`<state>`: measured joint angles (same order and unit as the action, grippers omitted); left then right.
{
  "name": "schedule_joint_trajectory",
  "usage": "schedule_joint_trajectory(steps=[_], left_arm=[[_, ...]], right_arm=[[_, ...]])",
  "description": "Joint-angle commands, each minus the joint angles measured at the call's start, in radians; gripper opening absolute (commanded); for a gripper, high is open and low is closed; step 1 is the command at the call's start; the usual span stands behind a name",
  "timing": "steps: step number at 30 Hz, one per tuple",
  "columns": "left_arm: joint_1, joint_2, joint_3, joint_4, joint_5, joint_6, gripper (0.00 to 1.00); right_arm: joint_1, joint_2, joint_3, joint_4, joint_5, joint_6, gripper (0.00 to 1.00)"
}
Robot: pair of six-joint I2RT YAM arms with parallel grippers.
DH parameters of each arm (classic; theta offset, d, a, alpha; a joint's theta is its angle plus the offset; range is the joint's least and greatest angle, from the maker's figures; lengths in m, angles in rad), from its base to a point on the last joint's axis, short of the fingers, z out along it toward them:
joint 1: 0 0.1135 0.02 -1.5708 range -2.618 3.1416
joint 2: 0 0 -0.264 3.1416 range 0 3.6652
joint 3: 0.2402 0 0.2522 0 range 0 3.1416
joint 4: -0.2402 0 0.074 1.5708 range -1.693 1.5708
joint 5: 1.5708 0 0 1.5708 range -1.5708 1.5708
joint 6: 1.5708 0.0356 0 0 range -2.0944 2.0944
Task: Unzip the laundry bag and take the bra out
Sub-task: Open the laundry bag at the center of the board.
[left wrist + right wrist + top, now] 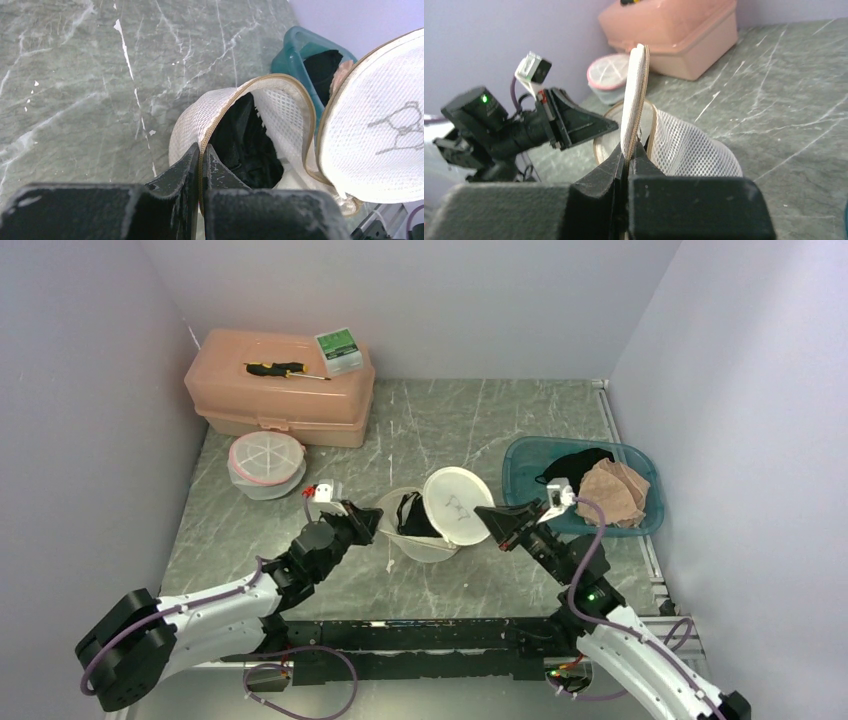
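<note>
The white mesh laundry bag [418,545] sits unzipped at the table's middle, its round lid [457,505] lifted off the body. The black bra [408,515] lies inside the open bag; in the left wrist view the bra [247,145] fills the opening. My left gripper [202,148] is shut on the tan zipper rim of the bag's body at its left side, where the overhead view also shows the left gripper [372,520]. My right gripper [628,150] is shut on the edge of the lid [635,95] and holds it upright, right of the bag [485,512].
A teal bin [520,465] holding black and beige garments stands at the right. At the back left is a pink toolbox [280,405] with a screwdriver and a small green box on top. A round clear plastic container with a pink-rimmed lid stands in front of it.
</note>
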<state>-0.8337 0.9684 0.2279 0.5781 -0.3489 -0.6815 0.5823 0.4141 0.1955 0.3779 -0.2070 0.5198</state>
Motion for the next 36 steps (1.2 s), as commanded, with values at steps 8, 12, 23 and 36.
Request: schedule_joint_trajectory(steps=[8,12,23,36], left_arm=[[-0.005,-0.018,0.043,-0.128,0.002,-0.027,0.1],[-0.005,-0.033,0.056,-0.177,0.008,-0.038,0.11],[-0.005,0.017,0.243,-0.436,0.098,-0.064,0.1],[-0.005,0.175,0.399,-0.608,0.175,-0.079,0.08]], right_arm=[[0.002,-0.289,0.045,-0.465,0.305,0.17,0.56],[0.003,-0.278,0.164,-0.598,0.323,0.094,0.69],[0.082,0.215,0.443,-0.603,0.18,-0.09,0.72],[0.278,0.674,0.505,-0.561,0.435,-0.162,0.72]])
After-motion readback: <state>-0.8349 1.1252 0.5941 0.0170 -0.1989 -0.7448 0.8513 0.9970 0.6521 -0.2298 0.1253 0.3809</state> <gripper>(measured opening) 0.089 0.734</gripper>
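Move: The laundry bag's hinge-side rim lies about 4 cm left of the right hand, level fore-and-aft, some 12 cm below; that hand grips the lid's edge, its middle 3 cm ahead, 4 cm left, 4 cm below. The black bra in the bag is 7 cm ahead, 11 cm left; the teal bin 16 cm ahead, 25 cm right, both about 17 cm below. From the left hand, already pinching the opposite rim, the hinge is some 5 cm back, 15 cm right, 4 cm below. Right hand draws right, releases the lid, then sweeps down-left some 10 cm towards the hinge; left keeps pinching. ##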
